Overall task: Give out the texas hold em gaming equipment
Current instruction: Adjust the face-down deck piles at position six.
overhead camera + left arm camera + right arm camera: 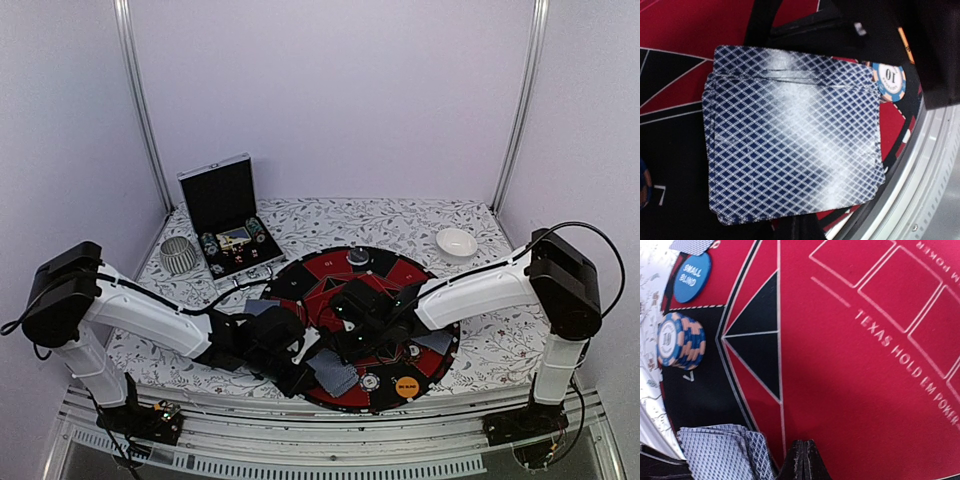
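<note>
A fanned stack of blue-backed playing cards (790, 135) fills the left wrist view, and my left gripper (308, 366) is shut at its edge above the front left of the round red-and-black mat (405, 272). The fingers show at the bottom of that view. A striped "10" poker chip (890, 80) lies just beyond the stack. My right gripper (804, 452) is shut on nothing, its tips down on the red felt beside those cards (722, 452). A stack of striped chips (681, 340) and the blue small-blind button (692, 276) lie further off. The orange button (406, 386) sits at the mat's near edge.
The open silver-edged case (222, 222) with chips inside stands at the back left, a ribbed grey cup (180, 255) beside it. A white bowl (456, 242) sits at the back right. A grey chip (358, 257) lies on the mat's far edge.
</note>
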Robot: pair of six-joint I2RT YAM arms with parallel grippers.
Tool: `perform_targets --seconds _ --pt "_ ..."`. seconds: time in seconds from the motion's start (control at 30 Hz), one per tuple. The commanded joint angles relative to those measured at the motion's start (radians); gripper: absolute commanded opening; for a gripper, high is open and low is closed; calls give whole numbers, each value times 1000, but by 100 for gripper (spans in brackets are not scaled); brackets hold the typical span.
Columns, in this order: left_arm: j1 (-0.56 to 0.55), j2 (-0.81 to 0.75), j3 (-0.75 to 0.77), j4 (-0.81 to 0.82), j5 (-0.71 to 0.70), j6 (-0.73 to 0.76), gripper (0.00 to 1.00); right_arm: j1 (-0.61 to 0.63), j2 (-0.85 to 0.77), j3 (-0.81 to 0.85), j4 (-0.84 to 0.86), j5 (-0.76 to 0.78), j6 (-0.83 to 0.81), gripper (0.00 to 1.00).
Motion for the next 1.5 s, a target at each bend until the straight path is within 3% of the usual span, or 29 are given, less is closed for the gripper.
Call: perform_targets --seconds 0.0,0.43,0.87,0.93,0.97,1.07,1.1,1.23,1.47 --pt "-14 4 29 69 24 27 0 14 -16 -63 68 -110 36 2" --pt "-15 -47 -16 70 16 39 0 -8 -91 -117 97 -102 39 3" --pt "-15 -153 -66 25 52 60 7 -26 -239 -112 -7 -20 -37 30" --pt "-12 -216 -68 9 56 72 13 -21 -268 -121 -9 -19 -58 39" --pt "-10 -246 -69 -5 53 75 16 -16 -279 -126 -9 -15 -77 49" --pt "20 -340 -70 -56 51 74 26 19 -283 -114 -10 -10 -140 95" --pt "45 -368 -72 -82 49 67 32 34 -280 -105 -10 -11 -159 100" --pt "134 -475 -85 -177 -25 32 59 97 -257 -77 -11 30 -235 99" --pt "262 -629 -114 -255 -77 12 68 156 -89 62 -178 105 -263 99"
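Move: Between the two shut grippers lies the face-down deck, its middle about 3 cm ahead and 4 cm right of the left hand, and roughly 5 cm back and 3 cm left of the right; it sits about 1 cm below both. The left chip stack stands some 9 cm ahead and 5 cm left of the left hand. The right chip stack is about 7 cm back and 5 cm right of the right hand, the big blind button 8 cm back and 13 cm right. Squeezing the deck between opposite long edges, the right fingertips slide about 1.5 cm back against its far edge while the left's stay nearly still at the other. Both then come free: the left climbs about 13 cm, swinging left and forward and opening two-thirds; the right rises 6.5 cm, opens wide, moves back and left over the deck with a counter-clockwise turn, then starts to sink. ##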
